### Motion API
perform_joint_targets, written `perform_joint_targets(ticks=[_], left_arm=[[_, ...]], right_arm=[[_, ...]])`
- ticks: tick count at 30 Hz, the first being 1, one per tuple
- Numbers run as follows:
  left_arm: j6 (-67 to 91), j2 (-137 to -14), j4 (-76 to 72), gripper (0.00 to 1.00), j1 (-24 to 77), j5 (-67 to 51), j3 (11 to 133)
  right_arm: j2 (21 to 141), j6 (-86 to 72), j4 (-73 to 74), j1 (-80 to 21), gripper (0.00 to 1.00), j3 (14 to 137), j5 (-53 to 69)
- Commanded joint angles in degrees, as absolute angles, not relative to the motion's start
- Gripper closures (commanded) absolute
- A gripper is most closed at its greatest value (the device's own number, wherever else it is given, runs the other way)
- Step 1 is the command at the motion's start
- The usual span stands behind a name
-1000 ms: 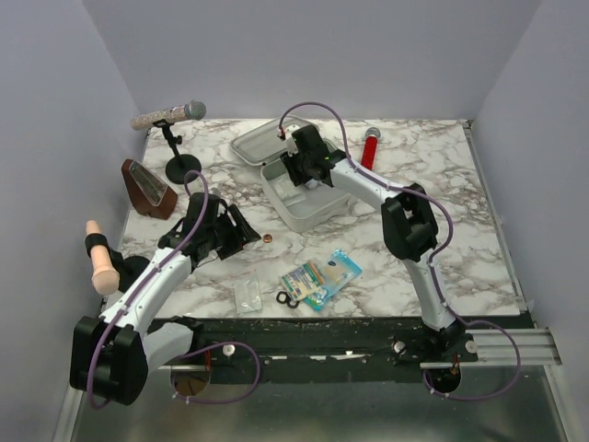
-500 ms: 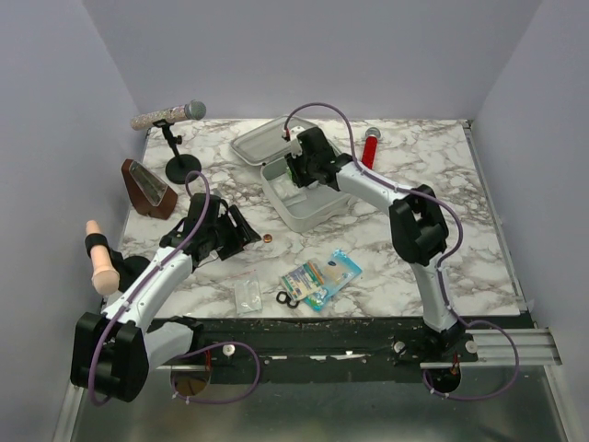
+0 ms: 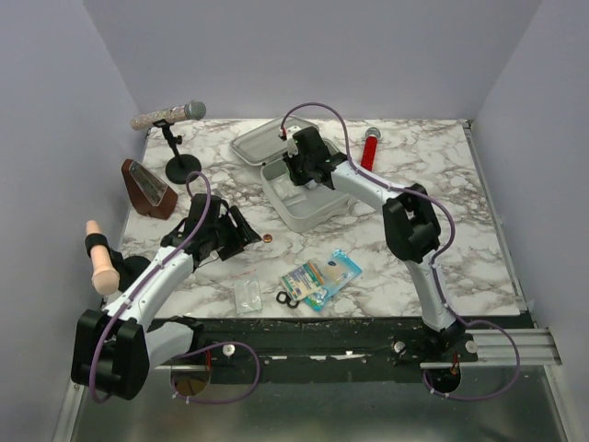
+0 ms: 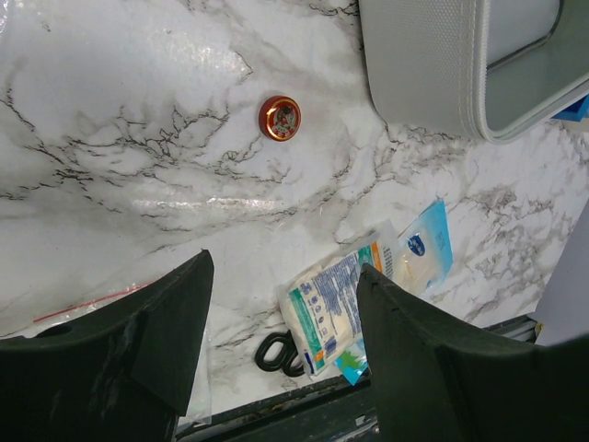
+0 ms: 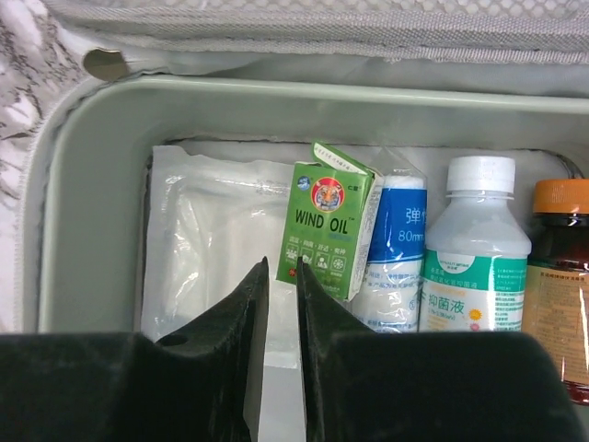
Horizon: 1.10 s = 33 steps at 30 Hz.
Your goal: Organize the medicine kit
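The medicine kit (image 3: 318, 219) lies open at the table's middle back, its lid (image 3: 256, 144) laid flat behind it. My right gripper (image 3: 299, 177) hangs inside the box. In the right wrist view the kit's wall (image 5: 92, 184) encloses a clear packet (image 5: 202, 239), a green Wind Oil carton (image 5: 331, 221), a blue roll (image 5: 403, 239), a white bottle (image 5: 477, 249) and an amber bottle (image 5: 560, 258). The right gripper (image 5: 282, 267) has its jaws a slim gap apart over the clear packet; whether they pinch it is unclear. My left gripper (image 4: 283, 267) stands open above bare marble.
A small orange round tin (image 3: 268, 238) lies by the left gripper (image 3: 243, 230). Flat packets (image 3: 322, 276), a black loop (image 3: 285, 298) and a clear bag (image 3: 247, 295) sit near the front edge. A red cylinder (image 3: 370, 147), a microphone stand (image 3: 175, 138) and a brown metronome (image 3: 147, 189) stand behind.
The right gripper's jaws have drawn closer together inside the kit. The left arm has not moved.
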State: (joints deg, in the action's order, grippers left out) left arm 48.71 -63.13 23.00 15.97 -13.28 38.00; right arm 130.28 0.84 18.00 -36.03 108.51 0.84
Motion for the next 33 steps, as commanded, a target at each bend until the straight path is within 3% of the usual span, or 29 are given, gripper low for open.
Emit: perform_joint_targets(ticks=[1, 14, 16, 20, 23, 33], left_arm=[[48.4, -63.7, 22.3, 0.28, 16.0, -12.8, 37.3], [48.7, -64.2, 22.3, 0.28, 16.0, -12.2, 37.7], [48.6, -63.6, 22.6, 0.28, 16.0, -11.7, 38.0], [47.7, -63.9, 22.3, 0.28, 16.0, -10.2, 38.6], [47.6, -65.3, 20.3, 0.28, 16.3, -10.0, 38.3], [43.6, -81.1, 24.8, 0.32, 27.5, 6.5, 52.0]], right_arm=[[134.0, -1.7, 21.9, -35.6, 0.74, 113.0, -3.2], [132.8, -2.4, 21.5, -34.1, 0.71, 115.2, -2.9], [128.9, -2.3, 17.9, -34.4, 0.66, 110.8, -0.5], [118.6, -2.4, 11.8, -35.7, 0.43, 102.6, -0.4], [110.2, -3.9, 7.9, -36.4, 0.34, 95.8, -0.4], [86.6, -10.8, 3.8, -42.2, 0.33, 69.5, -2.5]])
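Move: Just ahead of the right fingertips, about 3 cm forward, 1 cm right and 2 cm lower, is the green wind oil box. From that hand the gauze pack lies some 4 cm left and 1 cm forward, the bandage roll about 4 cm forward and 4 cm right. For the open left hand, the small red tin sits roughly 5 cm forward, 5 cm right and 7 cm below; the zip bag is some 15 cm back, straight behind that hand. Nudging the wind oil box with its part-closed fingers, the right hand edges about 3 cm forward and right and slightly down, opens wide to let the box be, then rises some 20 cm out of the kit while drawing back about 13 cm and tilting up. Late on, the left hand sinks about 3 cm towards the red tin, also going forward and right, fingers still wide. ##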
